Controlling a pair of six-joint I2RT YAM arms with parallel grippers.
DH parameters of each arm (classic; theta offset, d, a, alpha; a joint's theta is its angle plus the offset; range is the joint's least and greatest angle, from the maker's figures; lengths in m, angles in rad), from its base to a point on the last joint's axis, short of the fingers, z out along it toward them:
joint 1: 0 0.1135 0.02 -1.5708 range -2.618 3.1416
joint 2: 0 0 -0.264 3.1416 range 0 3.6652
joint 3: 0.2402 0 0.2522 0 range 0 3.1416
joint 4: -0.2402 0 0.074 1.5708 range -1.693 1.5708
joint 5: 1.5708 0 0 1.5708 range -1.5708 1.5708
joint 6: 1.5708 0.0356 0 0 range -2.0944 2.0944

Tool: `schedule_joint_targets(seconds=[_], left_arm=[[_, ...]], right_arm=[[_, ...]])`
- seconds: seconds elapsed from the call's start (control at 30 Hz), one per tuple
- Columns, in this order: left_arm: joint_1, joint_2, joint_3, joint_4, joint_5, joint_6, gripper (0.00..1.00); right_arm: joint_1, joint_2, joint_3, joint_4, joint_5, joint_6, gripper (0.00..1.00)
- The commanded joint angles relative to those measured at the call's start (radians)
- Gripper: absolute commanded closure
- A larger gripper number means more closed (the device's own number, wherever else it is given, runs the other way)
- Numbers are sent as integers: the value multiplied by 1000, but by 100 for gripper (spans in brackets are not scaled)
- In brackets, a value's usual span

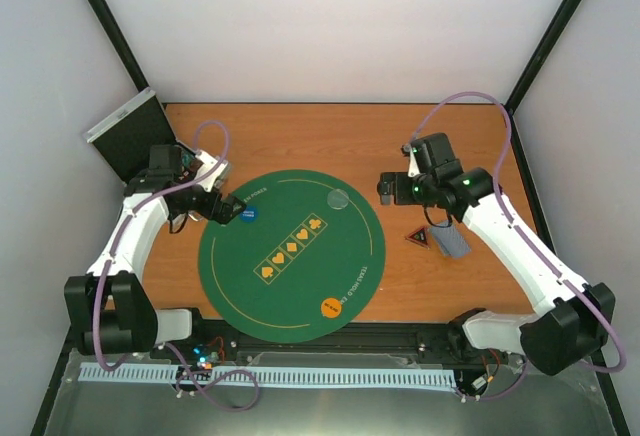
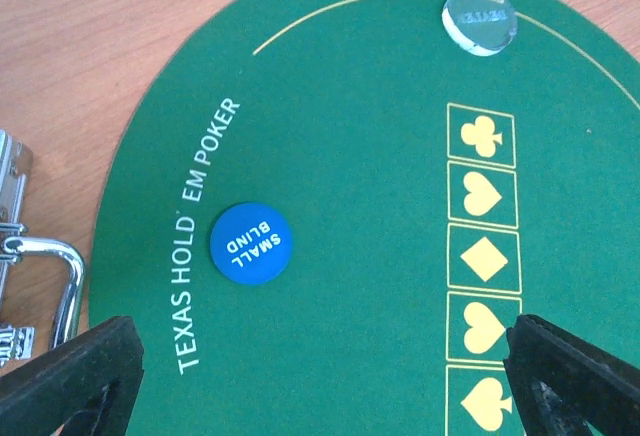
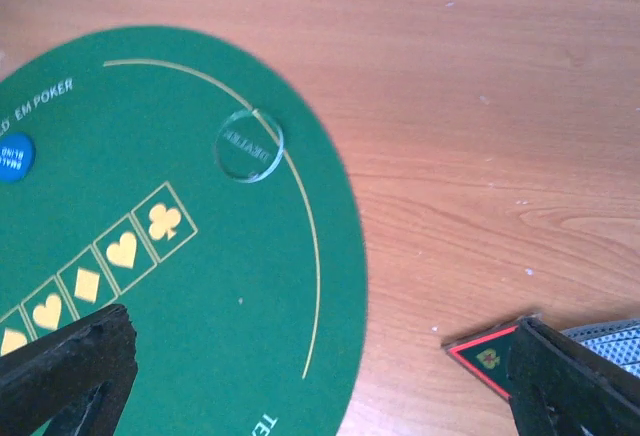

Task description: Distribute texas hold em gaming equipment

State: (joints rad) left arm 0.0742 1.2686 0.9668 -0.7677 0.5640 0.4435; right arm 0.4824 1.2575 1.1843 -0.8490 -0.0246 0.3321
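Note:
On the round green mat (image 1: 300,276) lie a blue disc (image 1: 248,213) at the left, a clear disc (image 1: 339,198) at the far rim and an orange disc (image 1: 331,307) near the front. My left gripper (image 1: 226,207) hovers open just left of the blue disc (image 2: 250,243), nothing between its fingers (image 2: 90,371). My right gripper (image 1: 388,188) is open and empty above the bare wood right of the clear disc (image 3: 249,144). A black triangle marker (image 1: 418,238) and a stack of grey-blue cards (image 1: 451,243) rest on the wood to the right.
The silver case (image 1: 135,134) stands open at the far left corner; its metal latch (image 2: 40,261) shows beside the mat's edge. The enclosure's white walls and black posts ring the wooden table (image 1: 300,136).

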Motion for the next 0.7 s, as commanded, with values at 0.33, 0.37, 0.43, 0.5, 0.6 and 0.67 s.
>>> schedule_joint_targets(seconds=[0.33, 0.37, 0.43, 0.5, 0.6, 0.67], left_arm=[[7, 23, 180, -246, -278, -25, 0], [9, 18, 171, -243, -317, -38, 0], [16, 13, 156, -257, -353, -54, 0], [25, 13, 151, -282, -348, -70, 0], [30, 6, 148, -295, -380, -92, 0], [39, 8, 155, -294, -404, -100, 0]], right_arm=[[-176, -33, -136, 205, -336, -37, 0], [-176, -39, -142, 212, -337, -35, 0], [-176, -61, -167, 236, -337, -36, 0], [-176, -89, -201, 265, -337, -40, 0], [-176, -114, -244, 289, -334, -48, 0], [-177, -111, -257, 296, -346, -60, 0]])
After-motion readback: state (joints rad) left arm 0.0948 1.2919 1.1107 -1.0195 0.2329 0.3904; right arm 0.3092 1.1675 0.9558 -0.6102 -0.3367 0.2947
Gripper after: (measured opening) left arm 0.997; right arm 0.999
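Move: From the left gripper, the open chip case's tray lies about 15 cm left, 14 cm ahead and 13 below; its handle is only some 7 cm left and 9 ahead, and the small blind button about 3 cm right and 5 ahead. The triangular marker sits roughly 9 cm right, 4 back and 20 below the right gripper, with the card deck 8 cm farther right and about level with it, and the clear dealer disc 12 cm left and 5 ahead. Carry the open, empty left gripper left about 6 cm, towards the chip case and away from the small blind button, arching up slightly before easing back; roll its left side up some 15 degrees while turning counter-clockwise. Let the open right gripper swing a little right and forward, then return, sinking 2 cm as its left side rolls up; touch nothing. ##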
